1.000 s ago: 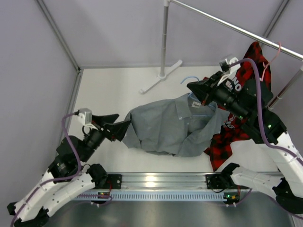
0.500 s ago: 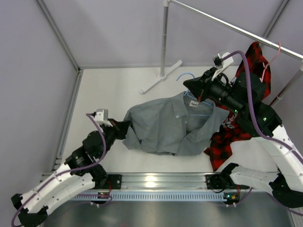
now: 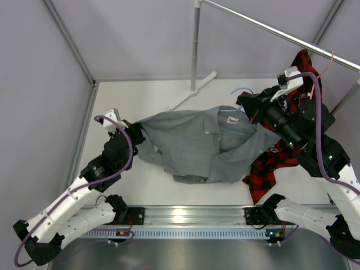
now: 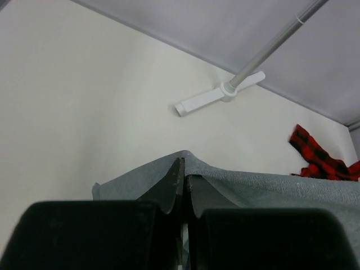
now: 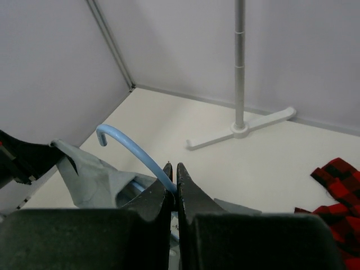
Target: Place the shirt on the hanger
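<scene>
The grey-green shirt [image 3: 197, 143] hangs stretched above the table between my two grippers. My left gripper [image 3: 133, 134] is shut on the shirt's left edge; in the left wrist view the cloth [image 4: 264, 188] drapes over the closed gripper [image 4: 184, 174]. My right gripper [image 3: 247, 107] is shut on the light-blue hanger [image 3: 242, 90] at the collar. In the right wrist view the hanger's hook [image 5: 126, 143] curves up left from the gripper [image 5: 174, 180], with the shirt collar [image 5: 93, 180] below. The rest of the hanger is hidden inside the shirt.
A red-and-black plaid shirt [image 3: 281, 157] hangs on a pink hanger [image 3: 328, 61] from the rail [image 3: 270, 31] at the right, close behind my right arm. The rack's pole and white foot [image 3: 191, 93] stand at the back centre. A wall panel [image 3: 45, 84] is at the left.
Both arms have lifted and pulled apart. The left gripper rose toward the back with the shirt's edge; the right gripper moved right with the hanger. The shirt is now stretched wider.
</scene>
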`<state>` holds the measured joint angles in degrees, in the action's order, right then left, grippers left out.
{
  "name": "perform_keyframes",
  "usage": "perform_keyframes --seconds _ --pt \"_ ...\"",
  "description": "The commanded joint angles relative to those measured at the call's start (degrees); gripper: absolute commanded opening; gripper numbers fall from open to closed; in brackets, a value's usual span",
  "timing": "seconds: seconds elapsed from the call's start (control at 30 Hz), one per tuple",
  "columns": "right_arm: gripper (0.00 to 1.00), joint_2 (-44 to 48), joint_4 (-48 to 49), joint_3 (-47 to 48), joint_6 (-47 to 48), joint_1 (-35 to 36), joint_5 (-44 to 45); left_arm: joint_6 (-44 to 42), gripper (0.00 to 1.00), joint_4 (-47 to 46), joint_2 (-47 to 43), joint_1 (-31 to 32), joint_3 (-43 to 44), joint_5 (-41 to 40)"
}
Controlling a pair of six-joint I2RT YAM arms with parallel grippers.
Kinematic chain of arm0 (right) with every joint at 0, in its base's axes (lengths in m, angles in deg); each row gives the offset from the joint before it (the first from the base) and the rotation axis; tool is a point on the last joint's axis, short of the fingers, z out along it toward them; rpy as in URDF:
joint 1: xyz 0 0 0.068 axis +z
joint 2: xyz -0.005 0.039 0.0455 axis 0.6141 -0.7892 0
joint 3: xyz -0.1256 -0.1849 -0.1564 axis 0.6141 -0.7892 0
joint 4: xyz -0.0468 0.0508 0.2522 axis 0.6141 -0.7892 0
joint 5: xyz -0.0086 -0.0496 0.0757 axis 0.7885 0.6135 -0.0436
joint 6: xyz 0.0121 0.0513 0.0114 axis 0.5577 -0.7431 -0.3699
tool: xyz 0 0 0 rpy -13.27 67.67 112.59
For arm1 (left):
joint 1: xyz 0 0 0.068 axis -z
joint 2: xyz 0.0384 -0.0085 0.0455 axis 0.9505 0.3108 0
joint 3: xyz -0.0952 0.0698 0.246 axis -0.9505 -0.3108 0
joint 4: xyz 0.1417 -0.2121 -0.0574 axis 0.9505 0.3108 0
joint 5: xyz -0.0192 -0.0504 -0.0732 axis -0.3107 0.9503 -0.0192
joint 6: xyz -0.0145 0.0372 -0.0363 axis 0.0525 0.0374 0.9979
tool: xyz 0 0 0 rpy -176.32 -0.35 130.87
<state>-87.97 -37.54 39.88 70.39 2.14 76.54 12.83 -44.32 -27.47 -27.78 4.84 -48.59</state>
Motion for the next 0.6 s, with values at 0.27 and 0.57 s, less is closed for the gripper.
perform_keyframes --seconds 0.27,0.57 --pt "0.0 -5.4 1.9 11.7 0.6 0.2 1.4 -1.2 0.0 1.5 12.4 -18.3 11.3 18.5" --pt "0.0 -14.3 0.1 24.5 -0.7 0.7 -7.0 -13.0 0.91 7.9 14.0 -24.1 28.2 39.5"
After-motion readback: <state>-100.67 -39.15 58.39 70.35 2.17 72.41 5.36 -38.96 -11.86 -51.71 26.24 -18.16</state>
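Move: Some 35 cm to the right of the left hand, slightly nearer the base and about 8 cm higher, lies the shirt's collar with the blue hanger through it; the left fingers are already shut on the shirt's far-left edge. From the right hand, which grips the hanger below its hook, the collar is about 3 cm left, level in reach, 7 cm below. The rack foot stands roughly 28 cm ahead, 22 cm right and 20 cm below the left hand. Swinging the pinched shirt edge about 7 cm forward, the left hand first dips a couple of centimetres, then rises some 8 cm and spreads its fingers wide to let go of the cloth. The right hand keeps its grip on the hanger and lifts it about 7 cm, drifting left and a little forward, hook uppermost. ##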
